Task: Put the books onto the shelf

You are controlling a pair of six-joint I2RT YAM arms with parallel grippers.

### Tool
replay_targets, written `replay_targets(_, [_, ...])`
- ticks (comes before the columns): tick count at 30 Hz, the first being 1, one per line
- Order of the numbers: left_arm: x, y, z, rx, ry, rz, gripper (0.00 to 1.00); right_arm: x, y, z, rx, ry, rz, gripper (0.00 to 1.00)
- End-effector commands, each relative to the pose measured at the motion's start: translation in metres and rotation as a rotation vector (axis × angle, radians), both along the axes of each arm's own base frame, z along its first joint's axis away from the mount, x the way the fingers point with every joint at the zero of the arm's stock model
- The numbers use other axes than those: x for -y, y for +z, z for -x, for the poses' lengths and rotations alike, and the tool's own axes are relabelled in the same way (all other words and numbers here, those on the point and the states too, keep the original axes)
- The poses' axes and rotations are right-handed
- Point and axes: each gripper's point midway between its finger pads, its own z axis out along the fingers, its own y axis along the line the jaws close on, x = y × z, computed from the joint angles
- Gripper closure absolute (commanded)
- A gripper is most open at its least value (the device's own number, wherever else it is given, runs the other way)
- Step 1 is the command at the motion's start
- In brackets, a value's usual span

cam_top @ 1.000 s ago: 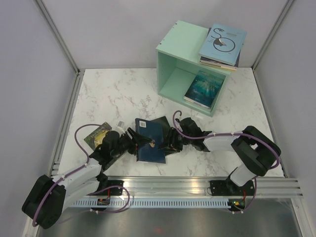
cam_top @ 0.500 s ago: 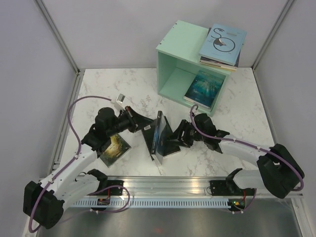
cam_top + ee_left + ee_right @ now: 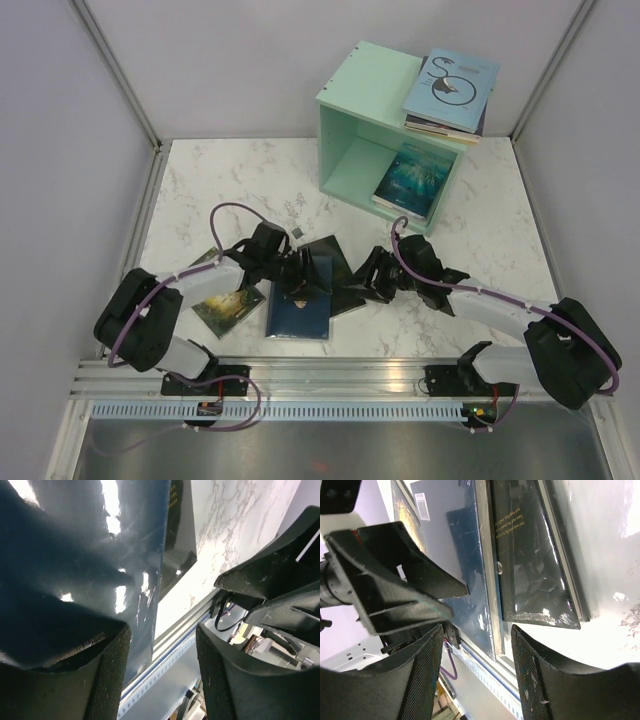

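A navy book (image 3: 298, 305) lies flat at the front middle of the table, with a black book (image 3: 336, 270) partly under its right side. A green-gold book (image 3: 228, 306) lies to their left. My left gripper (image 3: 304, 283) hangs open over the navy book's (image 3: 85, 555) top; nothing sits between its fingers (image 3: 112, 675). My right gripper (image 3: 357, 284) stands open just right of the black book (image 3: 530, 565), pointing at the navy book's (image 3: 460, 555) edge. The mint-green shelf (image 3: 372, 95) stands at the back with an icy blue book (image 3: 412, 178) inside and a light blue swirl book (image 3: 452, 82) stacked on top.
The metal rail (image 3: 340, 375) runs along the table's near edge, close in front of the navy book. Grey walls with metal posts (image 3: 120, 80) close in the table at the left, back and right. The marble tabletop (image 3: 230, 185) stretches left of the shelf.
The navy book stood on edge between both grippers half a second ago; now it lies flat. My left arm swung down and right over it, and both grippers are open.
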Motion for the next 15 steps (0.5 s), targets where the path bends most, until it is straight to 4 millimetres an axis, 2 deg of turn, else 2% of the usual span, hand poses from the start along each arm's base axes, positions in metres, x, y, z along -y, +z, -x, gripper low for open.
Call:
replay_targets(1, [-0.007,0.005,0.006,0.07,-0.033,-0.026,0.37,0.001,0.007,-0.003,0.032,-0.025,-0.022,0.39])
replay_targets(3, [-0.015,0.021,-0.001,0.112,0.008,-0.074,0.34,0.003,0.006,-0.002,0.033,-0.027,-0.021,0.39])
replay_targets(4, [-0.019,0.042,-0.005,0.19,0.017,-0.069,0.32,0.003,0.006,-0.001,0.033,-0.026,-0.021,0.39])
replay_targets(5, [-0.026,0.051,-0.009,0.225,0.034,-0.091,0.26,0.003,0.006,0.0,0.036,-0.023,-0.021,0.39])
replay_targets(6, [-0.043,0.055,-0.014,0.236,0.076,-0.172,0.15,0.004,0.006,0.0,0.037,-0.022,-0.019,0.39])
replay_targets(7, [-0.054,0.065,-0.018,0.294,0.085,-0.195,0.11,0.004,0.005,0.0,0.036,-0.021,-0.016,0.39])
replay_targets(8, [-0.07,0.066,-0.025,0.298,0.123,-0.226,0.09,0.005,0.004,0.001,0.035,-0.02,-0.014,0.39])
replay_targets(11, [-0.099,0.055,-0.029,0.292,0.135,-0.299,0.06,0.004,0.001,0.001,0.029,-0.019,-0.011,0.4])
replay_targets(13, [-0.11,0.034,-0.021,0.246,0.121,-0.345,0.06,0.002,0.003,-0.002,0.032,-0.016,-0.014,0.4])
replay_targets(15, [-0.112,0.015,-0.014,0.182,0.118,-0.362,0.05,-0.002,0.008,-0.005,0.043,-0.007,-0.022,0.4])
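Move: The navy book lies just under the left hand, its middle roughly 3 cm to that hand's left, 4 cm back and 3 cm below. The black book, partly beside it, is level with the left hand and about 4 cm to its right, some 4 cm down; the green-gold book lies about 19 cm to the left and 6 cm back, as low. From the right hand the navy book's middle is some 13 cm to the left, 4 cm back and 6 cm lower. The left hand comes up off the navy book, climbing nearly 8 cm before easing slightly down, and sweeps about 9 cm left and 4 cm forward, away from the book's middle to above its far left corner with the barcode. On the way its fingers spread from a bit over half open to almost fully open, and the wrist swings some 25 degrees so that they point more forward and a little more steeply down. ##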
